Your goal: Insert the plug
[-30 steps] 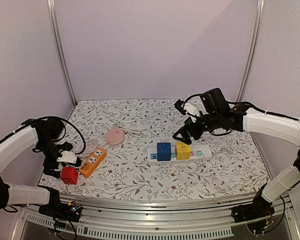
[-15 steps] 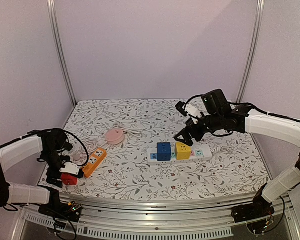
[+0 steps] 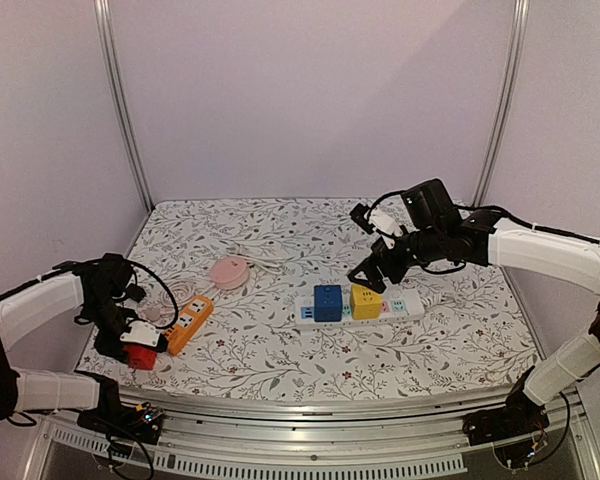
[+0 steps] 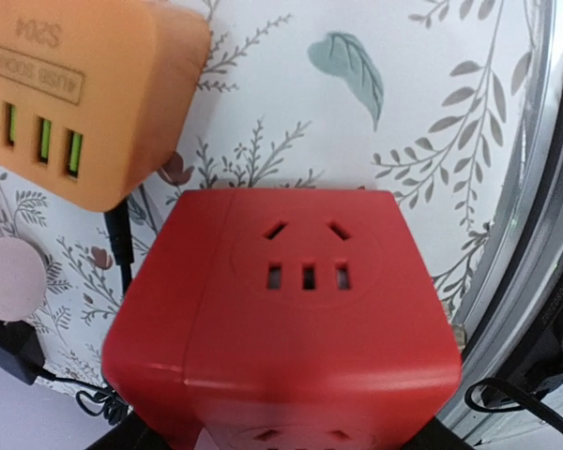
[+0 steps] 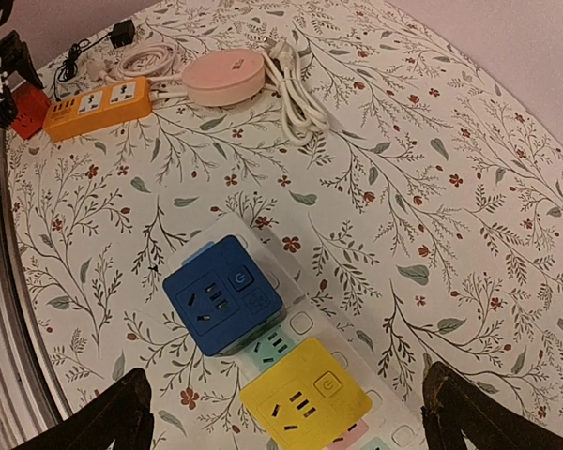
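The plug is a red cube (image 3: 140, 357) with sockets on its faces, resting near the table's front left corner. It fills the left wrist view (image 4: 291, 328), with my left gripper (image 4: 281, 439) closed against its two sides. From above, the left gripper (image 3: 137, 343) sits on top of the cube. A white power strip (image 3: 408, 306) lies mid-table, carrying a blue cube (image 3: 327, 302) and a yellow cube (image 3: 366, 300). My right gripper (image 3: 372, 272) hovers open just above them. In the right wrist view its fingers (image 5: 113, 417) stand wide either side of the yellow cube (image 5: 305, 403).
An orange power strip (image 3: 186, 324) lies right beside the red cube, with a black cord trailing from it. Behind it sit a pink round hub (image 3: 229, 271) and a coiled white cable (image 5: 296, 89). The table's metal front rail (image 4: 535, 187) runs close by the cube.
My left gripper came down over the red cube and its jaws narrowed onto the cube's sides. The right arm shifted only slightly and stayed open.
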Available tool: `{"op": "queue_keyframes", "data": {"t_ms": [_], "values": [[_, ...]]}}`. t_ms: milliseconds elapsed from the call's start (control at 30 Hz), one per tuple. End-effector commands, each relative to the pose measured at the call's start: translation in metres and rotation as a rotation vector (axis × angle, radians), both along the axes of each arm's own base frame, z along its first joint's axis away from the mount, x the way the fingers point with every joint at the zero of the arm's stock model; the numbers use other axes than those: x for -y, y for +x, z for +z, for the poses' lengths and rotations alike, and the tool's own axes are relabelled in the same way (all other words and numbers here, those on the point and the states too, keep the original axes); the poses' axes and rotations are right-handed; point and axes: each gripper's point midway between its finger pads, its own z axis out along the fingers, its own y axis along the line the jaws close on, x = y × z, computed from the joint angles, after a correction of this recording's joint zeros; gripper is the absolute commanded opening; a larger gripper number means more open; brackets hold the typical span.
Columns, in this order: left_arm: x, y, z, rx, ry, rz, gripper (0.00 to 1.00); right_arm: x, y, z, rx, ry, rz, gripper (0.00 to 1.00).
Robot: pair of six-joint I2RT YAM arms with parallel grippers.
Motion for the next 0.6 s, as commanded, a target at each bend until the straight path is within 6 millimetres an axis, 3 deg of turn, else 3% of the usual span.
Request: {"op": "queue_keyframes", "data": {"t_ms": [0, 100, 167, 267, 300, 367, 433, 567], "values": [[0.009, 0.018, 0.024, 0.116, -0.02, 0.032, 0.0, -0.002, 0.008, 0.018, 0.023, 0.021, -0.041, 0.99], [0.031, 0.059, 0.075, 0.365, -0.074, 0.027, 0.0, -0.001, 0.02, 0.043, 0.067, 0.058, -0.104, 0.99], [0.059, 0.089, 0.13, 0.612, -0.144, -0.065, 0.0, -0.002, 0.026, 0.065, 0.075, 0.118, -0.143, 0.99], [0.107, 0.106, 0.21, 0.984, -0.205, -0.325, 0.0, -0.012, 0.024, 0.106, 0.032, 0.261, -0.116, 0.99], [0.124, 0.105, 0.224, 1.083, -0.2, -0.434, 0.0, -0.017, 0.022, 0.119, 0.017, 0.304, -0.102, 0.99], [0.157, 0.098, 0.245, 1.273, -0.175, -0.652, 0.0, -0.028, 0.018, 0.145, -0.011, 0.391, -0.074, 0.99], [0.188, 0.086, 0.248, 1.4, -0.145, -0.862, 0.0, -0.042, 0.014, 0.167, -0.031, 0.479, -0.06, 0.99], [0.233, 0.066, 0.249, 1.532, -0.167, -1.086, 0.0, -0.08, -0.002, 0.181, -0.041, 0.509, -0.062, 0.96]]}}
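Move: The left gripper already grips the red plug on the table; the white power strip's middle lies some 16 cm ahead of that hand, 56 cm to its right and 2 cm lower, the orange strip about 10 cm ahead and 10 right. From the open right hand, the red plug is roughly 54 cm left, 14 back and 16 lower; the yellow plug sits 1 cm ahead, 2 right, 13 below. Left lifts its red plug 20 cm and 20 right, tilting level, towards the open right hand, itself rising 17. ##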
